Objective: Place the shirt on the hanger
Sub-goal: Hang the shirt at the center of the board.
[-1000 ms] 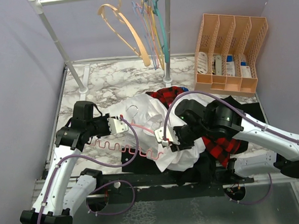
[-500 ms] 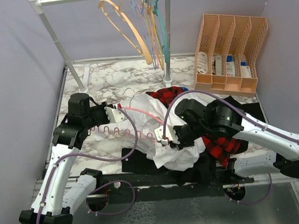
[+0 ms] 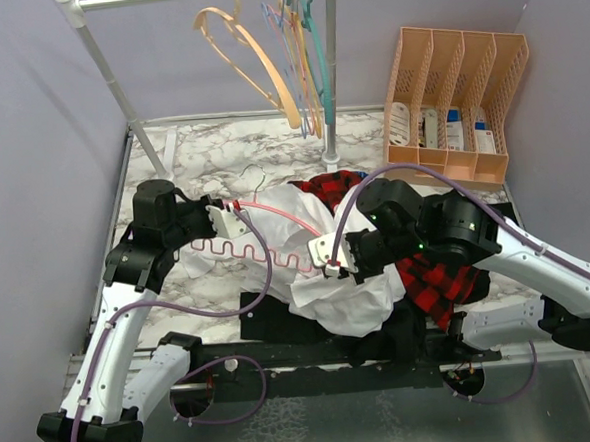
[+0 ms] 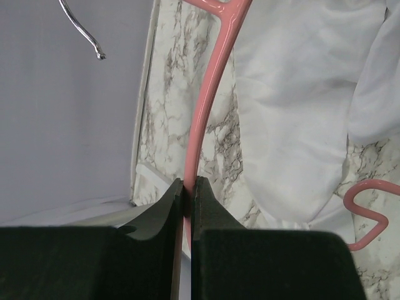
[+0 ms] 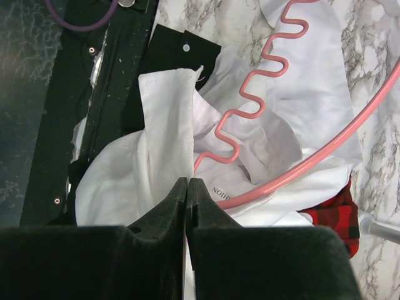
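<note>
The thin pink hanger (image 3: 267, 255) is held low over the marble table, its wavy bar toward me and its small metal hook (image 3: 256, 178) pointing back. My left gripper (image 3: 237, 223) is shut on the hanger's smooth arm (image 4: 209, 94), close to the hook (image 4: 81, 31). The white shirt (image 3: 329, 289) lies bunched under and right of the hanger. My right gripper (image 3: 330, 264) is shut on a raised fold of the shirt (image 5: 165, 125), beside the hanger's wavy bar (image 5: 250, 109). That bar's end lies in the shirt's folds.
A red-and-black plaid shirt (image 3: 434, 278) lies under my right arm, and a black garment (image 3: 271, 318) lies at the near edge. A rail with a peach-orange hanger (image 3: 255, 53) and other hangers stands at the back. A peach file rack (image 3: 458, 101) stands back right.
My right gripper has closed on the shirt fold and drawn it up slightly. My left gripper has carried the hanger up and toward the back, and the shirt has shifted with it.
</note>
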Motion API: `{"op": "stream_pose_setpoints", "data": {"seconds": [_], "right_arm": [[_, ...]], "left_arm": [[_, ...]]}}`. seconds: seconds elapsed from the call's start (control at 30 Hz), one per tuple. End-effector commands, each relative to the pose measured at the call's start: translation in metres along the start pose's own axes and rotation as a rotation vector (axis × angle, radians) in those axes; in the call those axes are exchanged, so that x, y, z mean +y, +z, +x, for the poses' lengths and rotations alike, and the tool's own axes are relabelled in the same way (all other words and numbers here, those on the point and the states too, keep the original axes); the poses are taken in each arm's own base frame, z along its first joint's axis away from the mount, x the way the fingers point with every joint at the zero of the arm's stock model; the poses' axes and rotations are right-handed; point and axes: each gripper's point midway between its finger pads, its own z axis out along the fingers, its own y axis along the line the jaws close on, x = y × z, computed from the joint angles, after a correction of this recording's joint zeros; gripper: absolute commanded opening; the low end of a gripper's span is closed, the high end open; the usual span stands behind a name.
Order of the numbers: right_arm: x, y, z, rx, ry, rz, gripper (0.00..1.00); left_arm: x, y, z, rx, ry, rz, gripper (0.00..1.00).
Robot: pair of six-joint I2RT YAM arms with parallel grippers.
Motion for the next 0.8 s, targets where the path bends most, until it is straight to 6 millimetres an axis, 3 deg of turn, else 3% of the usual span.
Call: {"op": "stream_pose_setpoints", "data": {"seconds": [0.0, 0.13, 0.3, 0.57, 0.77], "right_arm": [[-0.001, -0.006, 0.001, 0.009, -0.023, 0.021, 0.01], [0.002, -0.011, 0.004, 0.007, -0.018, 0.03, 0.01], [-0.008, -0.014, -0.007, -0.032, -0.052, 0.07, 0.01], [-0.044, 0.007, -0.045, -0.092, -0.155, 0.1, 0.01], [-0.081, 0.011, -0.086, -0.168, -0.289, 0.184, 0.01]], "left_arm": [[0.01, -0.008, 0.0, 0.018, 0.077, -0.052, 0.0], [0.015, -0.01, 0.0, 0.028, 0.105, -0.068, 0.0], [0.012, -0.005, -0.016, -0.066, 0.042, -0.053, 0.0], [0.017, 0.006, -0.031, -0.153, -0.006, -0.069, 0.0], [-0.003, 0.014, -0.028, -0.149, 0.062, 0.0, 0.0]]}}
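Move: The right hand pinches an edge of the white shirt; the pink hanger's neck, where the cloth is being taken, is about 14 cm to its left and 15 cm ahead, roughly level. The hanger's wavy bar is centred some 16 cm left and 6 cm ahead, while the black cloth lies about 12 cm left, 1 cm ahead and 25 cm below. From the left hand, gripping the hanger's left shoulder, the neck is some 7 cm right and 1 cm ahead. After barely stirring at first, the right hand keeps its pinch on the shirt edge and sweeps left at growing speed, about 5 cm, with some 3 cm each forward and up, drawing the cloth along the hanger's right arm towards the neck as the wrist tilts roughly 10 degrees. The left hand, still clamped on the hanger's left shoulder, sways slightly left and then back right to end about 2 cm to the right and a little higher, bringing the hanger towards the oncoming shirt. ##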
